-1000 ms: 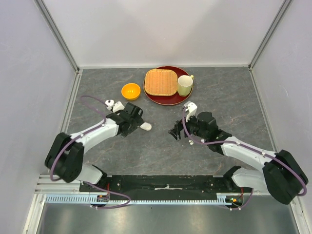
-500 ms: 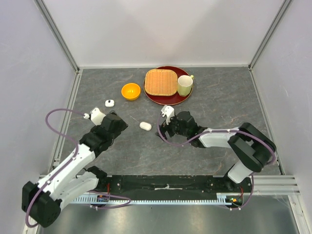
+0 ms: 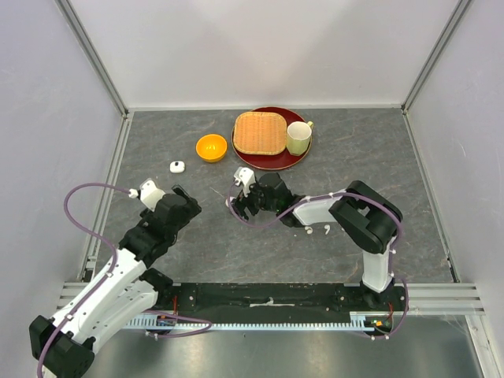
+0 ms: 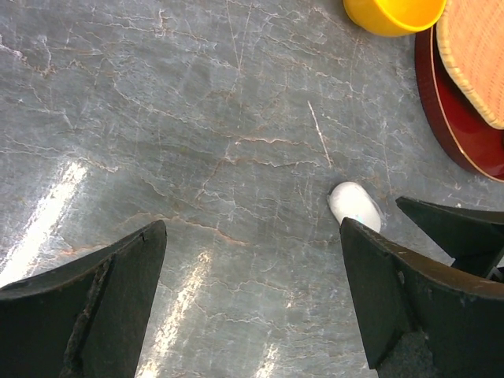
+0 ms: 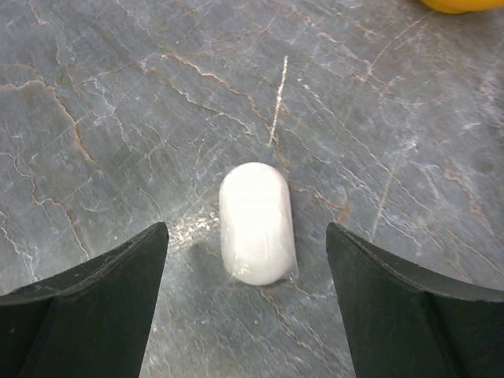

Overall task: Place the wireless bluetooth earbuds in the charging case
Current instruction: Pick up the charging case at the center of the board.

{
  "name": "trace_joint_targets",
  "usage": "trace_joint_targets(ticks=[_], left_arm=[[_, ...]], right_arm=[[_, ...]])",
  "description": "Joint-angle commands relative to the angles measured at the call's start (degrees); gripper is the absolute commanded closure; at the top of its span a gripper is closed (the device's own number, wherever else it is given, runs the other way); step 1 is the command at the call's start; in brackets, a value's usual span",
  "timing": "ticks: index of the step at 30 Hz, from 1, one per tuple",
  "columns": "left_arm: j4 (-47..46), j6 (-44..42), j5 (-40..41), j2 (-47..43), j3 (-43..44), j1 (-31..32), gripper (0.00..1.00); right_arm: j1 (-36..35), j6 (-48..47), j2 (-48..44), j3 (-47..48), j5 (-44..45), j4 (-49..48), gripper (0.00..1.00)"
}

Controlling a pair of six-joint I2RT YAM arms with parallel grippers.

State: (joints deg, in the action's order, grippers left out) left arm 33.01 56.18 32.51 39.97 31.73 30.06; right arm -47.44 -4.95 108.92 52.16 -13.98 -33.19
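The charging case (image 5: 256, 223) is a shut white pill-shaped shell lying flat on the grey marbled table. My right gripper (image 5: 246, 228) is open just above it, one finger on each side and neither touching. From the top view, this gripper (image 3: 236, 206) covers the case. My left gripper (image 4: 252, 224) is open over bare table, and the case (image 4: 354, 205) lies just past its right fingertip. In the top view the left gripper (image 3: 189, 201) stands left of the right one. Two tiny white earbuds (image 3: 307, 231) lie on the table beside the right forearm.
An orange bowl (image 3: 211, 147) sits behind the grippers. A red tray (image 3: 272, 161) holds a wicker basket (image 3: 259, 132) and a pale mug (image 3: 298, 138). A small white item (image 3: 177, 166) lies left of the bowl. Walls enclose the table on three sides.
My right gripper has travelled left until it stands over the case, its jaws narrowing a little. My left arm has drawn back to the left, away from the case.
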Motion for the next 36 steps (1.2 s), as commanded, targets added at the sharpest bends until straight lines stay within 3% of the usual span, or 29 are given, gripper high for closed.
trace_joint_targets(ticks=[1, 14, 21, 32, 36], left_arm=[[-0.7, -4.1, 2.3, 0.7, 0.5, -0.2, 0.03], [-2.5, -6.7, 0.6, 1.2, 0.4, -0.2, 0.02], [-2.9, -7.0, 0.4, 1.3, -0.1, -0.3, 0.02], [-3.0, -7.7, -0.2, 1.3, 0.1, -0.3, 0.02], [-3.0, -7.7, -0.5, 1.0, 0.2, -0.3, 0.02]], right_arm=[[-1.2, -1.7, 2.9, 4.9, -1.1, 1.2, 0.12], [-1.9, -3.0, 6.9, 7.1, 5.7, 5.5, 0.14], [-1.9, -2.8, 8.1, 7.5, 7.3, 6.8, 0.26], [-1.8, -3.3, 6.7, 4.0, 7.5, 5.9, 0.32], [-1.8, -4.2, 6.7, 3.2, 6.2, 5.0, 0.44]])
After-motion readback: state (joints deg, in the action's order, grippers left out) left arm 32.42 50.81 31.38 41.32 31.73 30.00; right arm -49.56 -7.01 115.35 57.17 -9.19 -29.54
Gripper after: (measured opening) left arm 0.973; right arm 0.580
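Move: The charging case lies close under my right fingertips, about 1 cm ahead, 2 cm left and 4 cm below that hand. From the same hand, the yellow bowl is some 21 cm ahead and 8 cm left, the small white box 14 cm ahead and 17 cm left, and the nearest earbud about 7 cm back and 19 cm right. From my left hand, the case is roughly 9 cm ahead, 13 cm right and 12 cm down. I sink my right hand about 3.5 cm onto the charging case, easing roughly 1 cm left as its open fingers straddle the case, with the wrist rolling only some 5 degrees. Then, holding that height, I bring the fingers together by about a third of their gap until the pads meet the long sides of the case. ##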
